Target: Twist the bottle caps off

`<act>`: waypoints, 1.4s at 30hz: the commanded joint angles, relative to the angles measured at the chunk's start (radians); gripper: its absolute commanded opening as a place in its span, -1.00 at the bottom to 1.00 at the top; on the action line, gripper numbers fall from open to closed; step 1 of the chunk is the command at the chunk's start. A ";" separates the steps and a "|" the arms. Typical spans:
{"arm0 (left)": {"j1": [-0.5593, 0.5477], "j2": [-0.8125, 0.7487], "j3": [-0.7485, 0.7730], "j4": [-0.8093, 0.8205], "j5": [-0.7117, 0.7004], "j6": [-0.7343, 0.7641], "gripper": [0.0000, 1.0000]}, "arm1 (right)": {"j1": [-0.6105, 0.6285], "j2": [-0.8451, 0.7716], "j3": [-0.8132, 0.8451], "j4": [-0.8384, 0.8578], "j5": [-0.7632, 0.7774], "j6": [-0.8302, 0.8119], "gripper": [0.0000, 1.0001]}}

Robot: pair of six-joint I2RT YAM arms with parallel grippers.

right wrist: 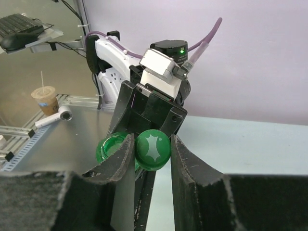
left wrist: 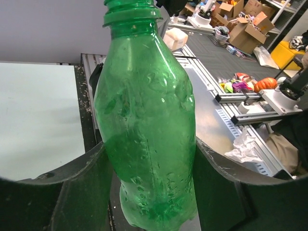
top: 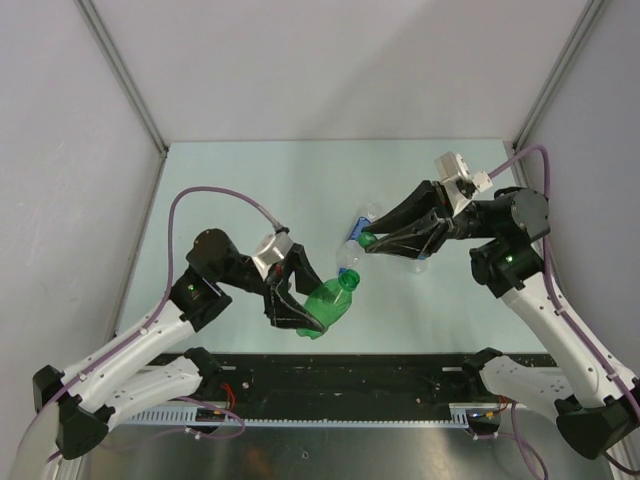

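Note:
My left gripper (top: 308,312) is shut on the body of the green bottle (top: 325,303), which it holds tilted above the table's near part. In the left wrist view the green bottle (left wrist: 144,120) fills the space between both fingers (left wrist: 77,192), and its threaded neck (left wrist: 130,12) at the top edge is bare. A short way up and to the right of the neck, my right gripper (top: 368,240) is shut on the green cap (top: 367,240). The right wrist view shows the green cap (right wrist: 153,150) pinched between the right gripper's (right wrist: 151,147) fingertips, beside the bottle's open mouth (right wrist: 109,147).
Two clear bottles with blue labels (top: 352,250) lie on the pale green table (top: 250,180) behind the grippers, partly hidden by the right gripper's fingers. White walls enclose the table on three sides. A black rail (top: 350,375) runs along the near edge.

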 commanded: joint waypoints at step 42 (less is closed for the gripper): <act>0.069 -0.281 0.005 -0.312 -0.819 0.216 -1.00 | 0.207 0.317 0.021 -0.585 0.591 -0.388 -1.00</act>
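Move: My right hand, high over the table with the green cap, has the lying water bottle about 33 cm ahead, 2 cm to its right and some 43 cm below. The loose blue cap lies about 31 cm ahead, 7 cm right and 45 cm down; the upright opened water bottle stands about 23 cm ahead, 17 cm right and 36 cm down. From my left hand, already holding the uncapped green bottle, the lying bottle is roughly 39 cm ahead, 10 cm right, 30 cm down. Keeping the unscrewed green cap pinched, my right hand sweeps forward about 11 cm, sinking more and more, then drops steeply and swings left, some 15 cm lower in all, its fingers tipping down and swinging clockwise. My left hand keeps its grip on the green bottle and carries it some 10 cm forward and a little left, turning about 45 degrees counter-clockwise. ##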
